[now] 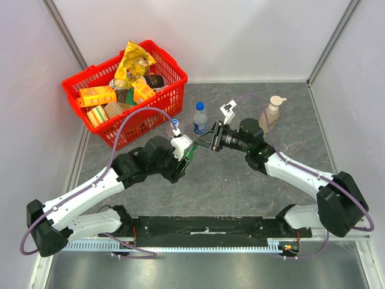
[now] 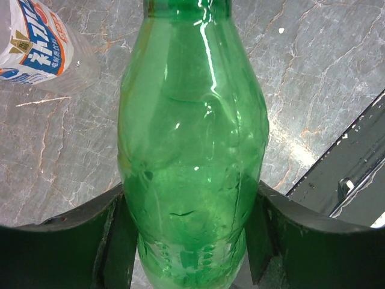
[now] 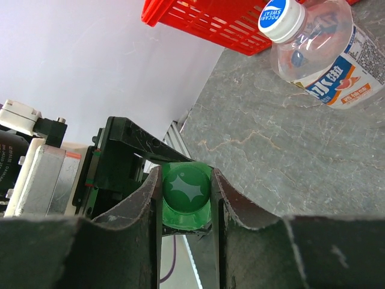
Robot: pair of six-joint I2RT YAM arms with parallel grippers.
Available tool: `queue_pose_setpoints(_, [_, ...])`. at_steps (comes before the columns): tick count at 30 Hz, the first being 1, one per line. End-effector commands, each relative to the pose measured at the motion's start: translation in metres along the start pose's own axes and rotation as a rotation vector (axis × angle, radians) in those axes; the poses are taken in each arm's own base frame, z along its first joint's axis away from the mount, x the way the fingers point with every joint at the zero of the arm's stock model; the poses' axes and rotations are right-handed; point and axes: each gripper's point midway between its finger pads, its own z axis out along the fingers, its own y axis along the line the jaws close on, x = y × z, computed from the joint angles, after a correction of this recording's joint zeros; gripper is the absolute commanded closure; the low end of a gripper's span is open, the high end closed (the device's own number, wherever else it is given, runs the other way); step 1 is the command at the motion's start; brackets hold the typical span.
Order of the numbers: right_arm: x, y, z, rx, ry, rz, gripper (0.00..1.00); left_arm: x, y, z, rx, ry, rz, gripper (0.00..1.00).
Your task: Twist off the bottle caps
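My left gripper (image 1: 182, 152) (image 2: 192, 232) is shut on the body of the green bottle (image 2: 192, 138), held off the table and tilted with its cap end up. My right gripper (image 1: 207, 143) (image 3: 186, 198) is shut on the bottle's green cap (image 3: 186, 186), one finger on each side. The two grippers face each other over the table's middle. A clear bottle (image 1: 175, 127) with a blue cap (image 3: 281, 18) stands just behind them. A blue-labelled cola bottle (image 1: 200, 120) with a blue cap (image 1: 200, 106) stands to its right.
A red basket (image 1: 168, 102) full of groceries sits at the back left, its rim also in the right wrist view (image 3: 204, 24). A beige pump dispenser (image 1: 272, 112) stands at the back right. White walls close in the grey marble table (image 1: 240, 186).
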Motion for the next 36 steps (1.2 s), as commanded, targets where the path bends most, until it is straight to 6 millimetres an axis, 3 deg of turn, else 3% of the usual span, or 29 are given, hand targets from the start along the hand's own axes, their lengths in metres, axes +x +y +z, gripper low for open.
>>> queue_pose_setpoints(1, [-0.002, 0.017, -0.004, -0.053, 0.005, -0.108, 1.00, -0.017, -0.003, -0.008, 0.016, -0.064, 0.020, 0.49])
queue_pose_setpoints(7, [0.000, 0.046, -0.012, -0.191, 0.026, -0.229, 1.00, -0.027, -0.022, -0.018, 0.128, -0.104, 0.029, 0.49])
queue_pose_setpoints(17, [0.004, 0.100, -0.041, -0.418, 0.024, -0.418, 1.00, -0.046, -0.071, -0.045, 0.416, -0.196, 0.062, 0.54])
queue_pose_setpoints(28, [0.009, 0.147, -0.074, -0.603, 0.000, -0.558, 1.00, -0.089, -0.114, -0.107, 0.700, -0.368, 0.144, 0.54])
queue_pose_setpoints(36, [0.019, 0.177, -0.099, -0.749, 0.008, -0.653, 1.00, -0.090, -0.139, -0.136, 0.897, -0.386, 0.193, 0.54])
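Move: The green cap already sits between the right fingers, right at their hand point. The left hand grips the bottle's body, with the cap about 6 cm ahead, 6 cm right and 8 cm above it. From the right hand, the white-capped bottle stands roughly 9 cm ahead and 9 cm left, the blue-capped bottle some 14 cm straight ahead, both about 13 cm lower. Still gripping bottle and cap, both hands rise and draw back 10–13 cm, counter-twisting some 85 degrees to unscrew. ##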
